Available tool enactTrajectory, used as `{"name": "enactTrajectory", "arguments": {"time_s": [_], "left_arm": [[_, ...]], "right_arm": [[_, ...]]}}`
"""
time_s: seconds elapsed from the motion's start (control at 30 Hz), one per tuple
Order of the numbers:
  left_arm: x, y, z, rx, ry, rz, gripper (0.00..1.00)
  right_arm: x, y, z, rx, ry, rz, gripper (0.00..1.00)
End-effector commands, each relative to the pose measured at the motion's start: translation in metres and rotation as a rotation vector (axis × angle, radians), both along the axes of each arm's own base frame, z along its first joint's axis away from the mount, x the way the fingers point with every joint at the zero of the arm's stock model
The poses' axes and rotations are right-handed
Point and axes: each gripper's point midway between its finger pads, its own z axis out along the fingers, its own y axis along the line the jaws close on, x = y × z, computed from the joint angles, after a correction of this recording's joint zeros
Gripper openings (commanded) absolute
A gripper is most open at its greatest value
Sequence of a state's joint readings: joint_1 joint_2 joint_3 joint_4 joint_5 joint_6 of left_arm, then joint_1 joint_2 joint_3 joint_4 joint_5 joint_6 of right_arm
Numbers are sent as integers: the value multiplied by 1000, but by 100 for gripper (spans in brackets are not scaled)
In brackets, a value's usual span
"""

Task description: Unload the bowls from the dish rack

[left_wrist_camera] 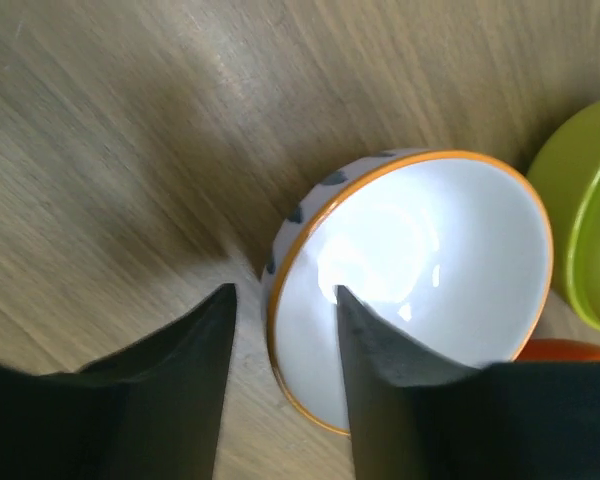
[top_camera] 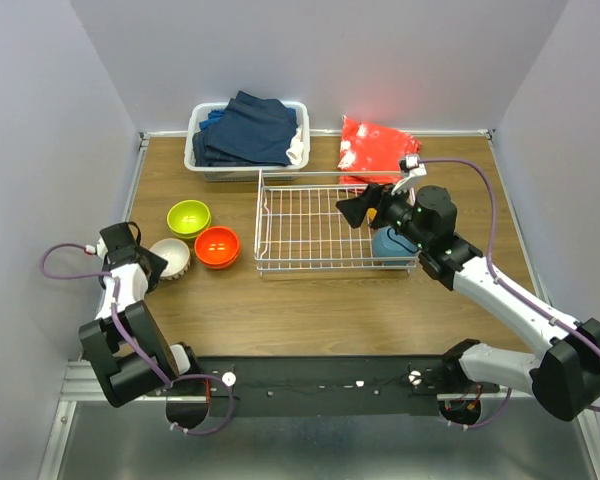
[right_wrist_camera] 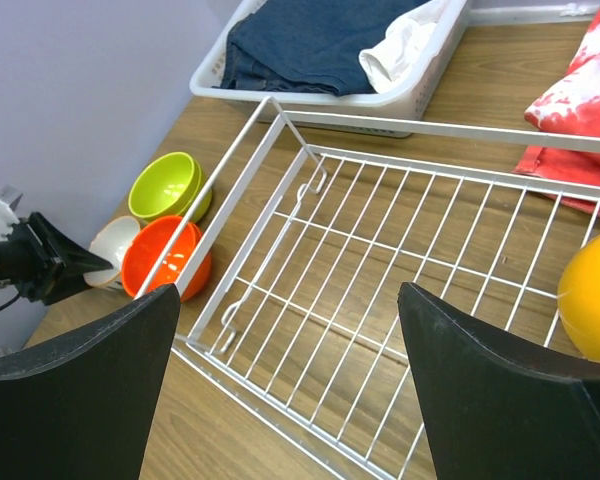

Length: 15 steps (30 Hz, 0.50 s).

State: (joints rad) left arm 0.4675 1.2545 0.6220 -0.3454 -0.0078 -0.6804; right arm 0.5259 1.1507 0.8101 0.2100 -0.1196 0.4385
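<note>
The white wire dish rack (top_camera: pixel 310 228) (right_wrist_camera: pixel 380 250) stands mid-table. In it, a teal bowl (top_camera: pixel 390 243) peeks out under my right arm, and a yellow-orange bowl (right_wrist_camera: pixel 592 300) shows at the right edge of the right wrist view. My right gripper (top_camera: pixel 355 205) (right_wrist_camera: pixel 288 290) hangs wide open above the rack floor, holding nothing. Left of the rack sit a lime green bowl (top_camera: pixel 189 217) (left_wrist_camera: pixel 580 230), a red-orange bowl (top_camera: pixel 217 247) (right_wrist_camera: pixel 160 255) and a white bowl with an orange rim (top_camera: pixel 170 258) (left_wrist_camera: pixel 420 260). My left gripper (top_camera: pixel 156 262) (left_wrist_camera: pixel 285 292) straddles the white bowl's rim, jaws apart with gaps showing.
A white plastic tub of dark blue clothes (top_camera: pixel 248 135) (right_wrist_camera: pixel 330 40) stands behind the rack, and a red bag (top_camera: pixel 375 148) (right_wrist_camera: pixel 580 110) lies to its right. Grey walls close in the table on the left, back and right.
</note>
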Motion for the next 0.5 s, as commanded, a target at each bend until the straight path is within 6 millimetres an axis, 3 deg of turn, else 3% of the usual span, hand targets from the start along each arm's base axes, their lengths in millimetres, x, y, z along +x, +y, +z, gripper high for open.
{"name": "enactTrajectory", "arguments": {"time_s": [0.0,0.1,0.13,0.23,0.33,0.47], "left_arm": [[6,1,14,18,-66,-8,64],[1,6,23,60,-74,12,75],[-2,9,27,81,-73,25,84],[2,8,50,150,-123,8,94],[10,7,83,265,-198,-31,99],[18,-16,120,363,-285,-148,99]], "right_arm": [[2,-9,-7,-49,8,-40,98],[5,-11,-12,-75,28,-53,98],[6,-11,-14,-84,35,-57,98],[12,-15,-22,-121,63,-87,98],[19,-19,-34,-159,100,-122,98],[28,-24,-56,-229,185,-163,98]]}}
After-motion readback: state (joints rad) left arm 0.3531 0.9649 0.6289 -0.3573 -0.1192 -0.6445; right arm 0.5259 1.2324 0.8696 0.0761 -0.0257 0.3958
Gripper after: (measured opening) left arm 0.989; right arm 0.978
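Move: The left hand is at the near-left rim of the white bowl, whose middle lies about 3 cm ahead, 3 cm to the right and 2 cm lower. The green bowls stand some 13 cm ahead and 8 cm right of this hand, the orange ones 6 cm ahead and 15 cm right. For the empty right hand the yellow bowl is roughly 9 cm ahead, 13 cm right and 19 cm below; the blue one sits 2 cm back, 14 cm right, equally low. Upwards, slowly at first and then faster, the left hand draws about 8 cm clear of the white bowl's rim while its half-open fingers spread to full width and tilt outward some 15 degrees. Meanwhile the right hand, still wide open, sinks roughly 4 cm with a little forward travel towards the yellow bowl in the rack, turning slightly clockwise. ##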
